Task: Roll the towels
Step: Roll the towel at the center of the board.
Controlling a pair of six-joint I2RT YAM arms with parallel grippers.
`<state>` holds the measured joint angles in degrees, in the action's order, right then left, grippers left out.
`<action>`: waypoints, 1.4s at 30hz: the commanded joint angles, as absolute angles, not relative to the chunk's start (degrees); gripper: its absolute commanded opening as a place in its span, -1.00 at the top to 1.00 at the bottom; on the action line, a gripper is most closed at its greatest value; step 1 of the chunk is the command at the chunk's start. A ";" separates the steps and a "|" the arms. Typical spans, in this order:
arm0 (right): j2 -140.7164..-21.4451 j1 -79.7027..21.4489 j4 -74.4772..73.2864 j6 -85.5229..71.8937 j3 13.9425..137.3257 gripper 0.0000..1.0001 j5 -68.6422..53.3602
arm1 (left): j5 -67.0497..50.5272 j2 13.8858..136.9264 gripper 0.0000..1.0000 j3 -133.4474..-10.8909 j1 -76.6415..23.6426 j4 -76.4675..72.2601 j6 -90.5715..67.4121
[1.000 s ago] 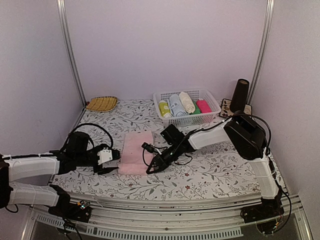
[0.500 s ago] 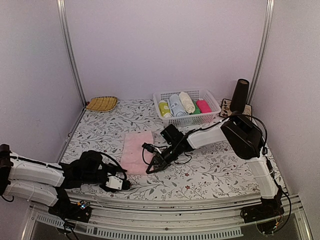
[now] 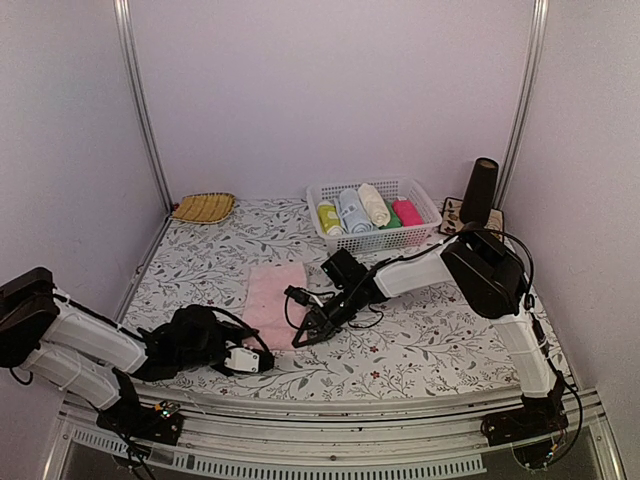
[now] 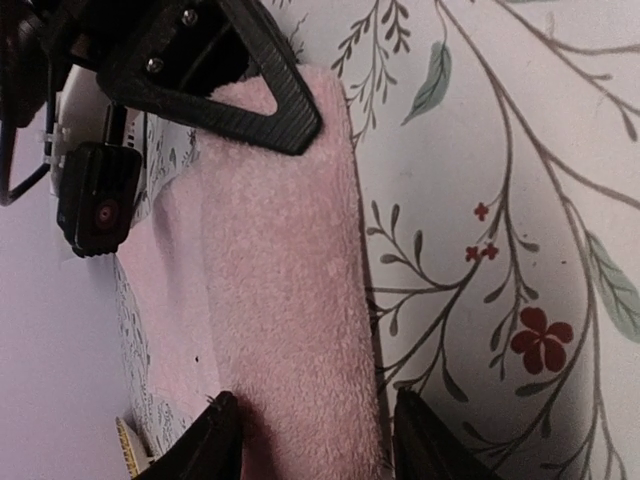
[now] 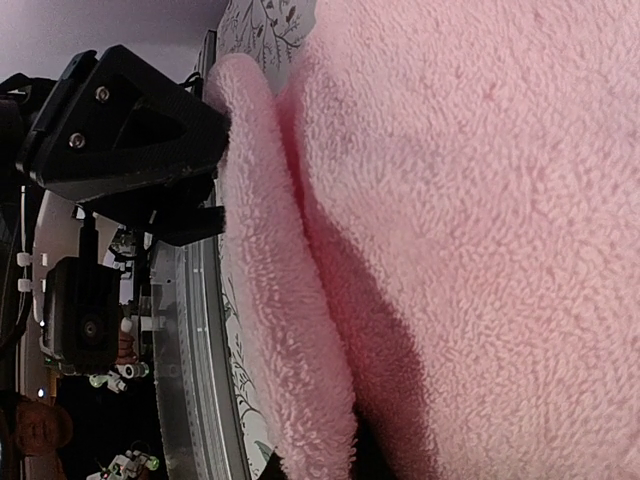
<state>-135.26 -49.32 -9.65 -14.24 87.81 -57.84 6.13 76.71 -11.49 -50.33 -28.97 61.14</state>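
A pale pink towel (image 3: 276, 296) lies flat on the floral table, its near edge folded into a low roll (image 4: 290, 290). My left gripper (image 3: 260, 359) sits at the roll's left end; in the left wrist view the gripper (image 4: 320, 440) is open, one black finger (image 4: 215, 440) on each side of the roll. My right gripper (image 3: 303, 337) is at the roll's right end, and in the right wrist view it (image 5: 345, 452) is shut on the pink fold (image 5: 290, 330). A cream roll (image 3: 373, 203) lies in the basket.
A white basket (image 3: 428, 208) at the back holds yellow-green, light blue, cream, green and magenta rolls. A woven yellow mat (image 3: 203, 207) lies at the back left. A black cylinder (image 3: 483, 190) stands at the back right. Cables trail beside the right gripper.
My left arm has swung from the towel's left side round to its near edge, and its jaws have narrowed around the fold. The right gripper has stayed put on the towel.
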 commanded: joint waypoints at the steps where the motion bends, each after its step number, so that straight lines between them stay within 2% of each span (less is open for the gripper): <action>1: -137.20 -49.07 -11.56 -14.57 88.15 0.81 -57.17 | 8.56 79.79 -0.02 -9.32 -52.18 -27.64 61.91; 8: -137.31 -49.09 -11.26 -14.92 88.41 0.81 -57.89 | 11.73 85.60 0.17 -10.33 -52.23 -29.73 60.51; 12: -137.04 -49.08 -11.46 -14.90 88.55 0.81 -57.95 | 11.72 86.27 0.36 -11.63 -52.23 -27.50 59.76; 14: -136.76 -49.13 -11.60 -14.77 88.46 0.80 -57.89 | 11.38 86.69 0.52 -13.14 -52.23 -24.40 58.82; 15: -136.51 -49.08 -11.68 -14.70 88.42 0.79 -57.84 | 11.27 86.85 0.66 -13.60 -52.23 -23.50 58.69; 16: -136.21 -49.10 -11.94 -14.56 88.34 0.77 -57.77 | 11.25 87.08 0.92 -13.99 -52.21 -22.66 58.44; 17: -135.90 -49.09 -11.96 -14.38 88.21 0.75 -57.60 | 11.04 87.12 1.00 -14.49 -52.21 -21.65 58.04; 19: -135.27 -49.11 -12.12 -14.04 88.00 0.68 -57.52 | 9.71 86.79 1.00 -15.54 -52.23 -18.97 57.13; 21: -133.94 -49.11 -13.04 -13.40 87.83 0.51 -56.90 | 7.70 85.82 1.00 -16.59 -52.17 -15.80 56.06; 23: -130.55 -49.09 -13.77 -11.75 86.85 0.17 -54.77 | 5.00 84.51 1.00 -17.61 -51.91 -12.55 55.02; 25: -127.52 -48.97 -14.71 -9.72 85.27 0.04 -52.91 | 1.62 83.57 1.00 -19.34 -51.13 -8.66 53.87; 29: -121.20 -48.40 -17.67 -5.36 81.70 -0.05 -46.13 | -5.80 83.83 1.00 -23.78 -48.35 -0.32 51.80; 34: -112.10 -48.41 -16.32 2.85 72.85 -0.17 -31.56 | -14.18 84.16 1.00 -28.18 -44.19 6.57 50.65; 37: -106.29 -50.65 -10.64 9.84 65.44 -0.21 -20.47 | -19.45 84.98 1.00 -31.83 -41.20 11.58 50.54; 42: -98.93 -59.53 11.29 26.66 51.83 -0.31 -6.19 | -29.60 88.51 1.00 -38.36 -35.11 20.40 51.74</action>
<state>-103.31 -52.69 -6.28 10.48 59.72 -21.23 -17.78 85.54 -34.46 -39.07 8.12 51.62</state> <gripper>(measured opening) 0.633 0.044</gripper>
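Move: The left gripper stands half open around the left end of the pink towel's near fold, which lies about 1 cm ahead, 1 cm right and 1 cm below. The fold's right end, about 11 cm to the right and level fore and aft, is already in the right gripper's fingers. The towel's flat part centres 10 cm ahead and 6 cm right of the left hand; the basket stands roughly 33 cm ahead, 25 cm right. Ease the left gripper forward and down a centimetre or so over the fold's left end, shut it to pinch the towel, and keep that grip while tipping the fingers some 35 degrees steeper towards the table. Hold the right gripper still until the left has closed, then open it, lift off about 5 cm and draw away to the right about 8 cm, swinging its fingers forward. ##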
